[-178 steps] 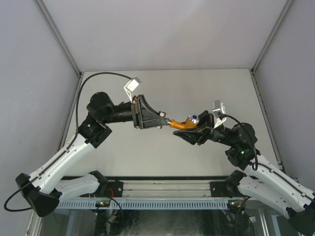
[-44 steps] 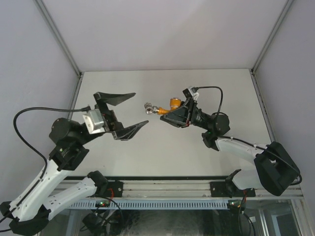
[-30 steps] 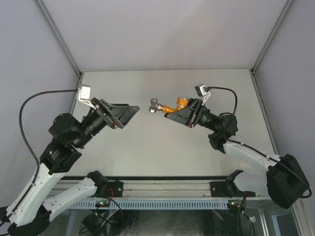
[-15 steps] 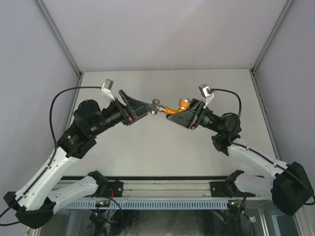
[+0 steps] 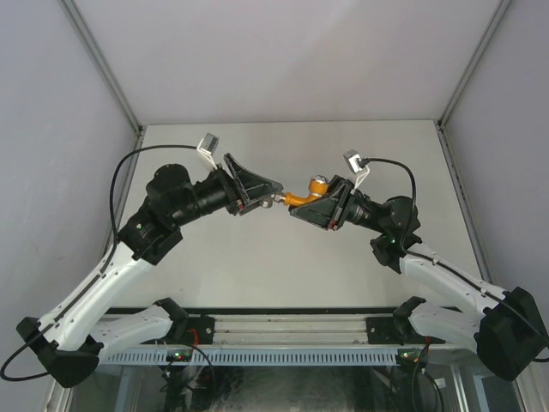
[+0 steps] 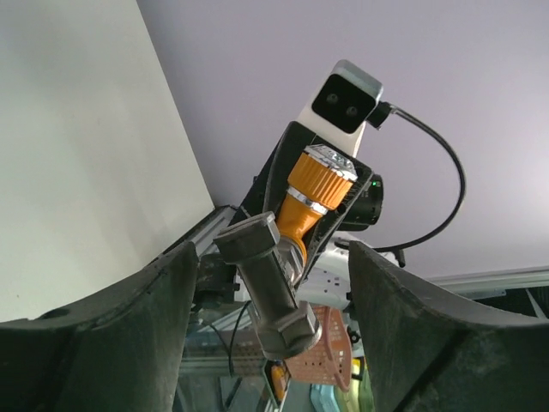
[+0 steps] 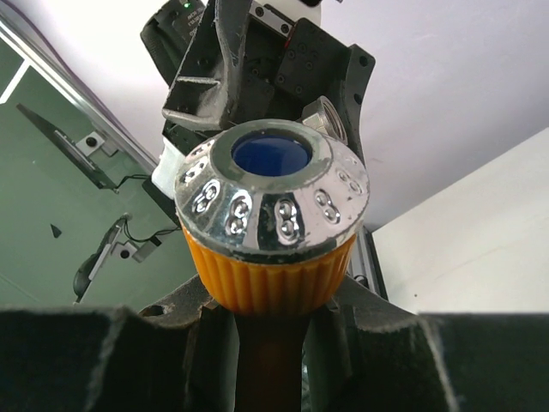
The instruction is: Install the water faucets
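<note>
The water faucets hang in mid-air above the table as one piece. An orange tap body [image 5: 302,196] has a ribbed orange knob [image 7: 273,275] with a chrome cap, and a grey metal fitting [image 5: 274,202] sits at its left end. My right gripper [image 5: 324,206] is shut on the orange body just below the knob [image 7: 279,330]. My left gripper [image 5: 262,193] faces it from the left. In the left wrist view the grey fitting [image 6: 268,292] stands between my left gripper's fingers [image 6: 111,343], with a gap on each side, so the jaws are open.
The white table [image 5: 257,266] lies below both arms, with grey walls on three sides. A metal rail [image 5: 292,330] with the arm bases runs along the near edge. A pink perforated basket [image 6: 330,348] shows beyond the table in the left wrist view.
My left gripper has swung up and right from the table's left side, and its fingers now straddle the grey fitting. Its jaws have narrowed. The right gripper keeps hold of the faucet, nearly still.
</note>
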You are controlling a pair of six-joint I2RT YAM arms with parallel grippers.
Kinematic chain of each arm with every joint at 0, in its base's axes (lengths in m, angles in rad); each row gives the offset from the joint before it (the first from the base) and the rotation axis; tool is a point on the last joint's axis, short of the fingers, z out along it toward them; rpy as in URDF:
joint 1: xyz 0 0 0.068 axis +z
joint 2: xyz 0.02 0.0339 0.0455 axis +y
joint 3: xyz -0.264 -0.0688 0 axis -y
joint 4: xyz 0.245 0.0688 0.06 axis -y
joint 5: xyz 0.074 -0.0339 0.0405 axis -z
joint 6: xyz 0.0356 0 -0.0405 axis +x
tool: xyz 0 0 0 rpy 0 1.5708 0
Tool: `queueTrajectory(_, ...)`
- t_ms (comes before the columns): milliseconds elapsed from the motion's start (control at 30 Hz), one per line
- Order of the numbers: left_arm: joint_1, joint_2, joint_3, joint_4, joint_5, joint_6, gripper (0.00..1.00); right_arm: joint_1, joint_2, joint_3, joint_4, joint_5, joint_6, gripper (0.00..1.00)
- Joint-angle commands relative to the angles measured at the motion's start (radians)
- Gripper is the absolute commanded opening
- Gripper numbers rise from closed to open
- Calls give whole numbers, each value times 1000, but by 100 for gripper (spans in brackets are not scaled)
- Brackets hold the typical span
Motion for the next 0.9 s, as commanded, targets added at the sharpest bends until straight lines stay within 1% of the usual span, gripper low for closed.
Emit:
queueTrajectory(0,4,20,59,57,84,-3,70,1,-40,37,-19,-4,-75,0)
queueTrajectory(133,4,30,58,60,92,3,55,2,-53,45,-61,-1,-101,0)
queueTrajectory(267,2,41,62,65,104,12,45,2,-55,46,-76,14,-96,0)
queueTrajectory(400,-3,46,59,76,107,23,36,2,-43,45,-58,21,-53,0)
queueTrajectory(533,-18,48,49,122,116,55,24,1,-29,45,-37,24,12,0)
queueTrajectory(600,-31,49,43,159,128,96,16,-1,-23,44,-40,37,58,0)
queueTrajectory(733,-49,45,14,246,159,172,7,0,-3,43,-30,49,149,0)
queueTrajectory(867,-68,35,-11,307,171,300,7,-5,24,44,-13,47,278,0)
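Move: The metal tee fitting on the end of the faucet already sits between the left hand's open fingers, its middle about 2 cm to the right of the hand point and 1 cm below, straight ahead counting as none. The orange faucet knob is roughly 10 cm to the left hand's right, 3 cm farther out and 2 cm higher. From the right hand, still gripping the faucet, the tee lies some 6 cm to the left, about level. The metal tee is pinched by the left hand, which eases about 2 cm right towards the faucet, dipping 1 cm first while its fingers close on the tee, then rising about 2 cm. The right hand keeps its grip on the faucet, sinking and rising about 1 cm. Once gripped, they twist oppositely: the left rolls its forward side up some 10 degrees, the right its forward side down slightly less. ##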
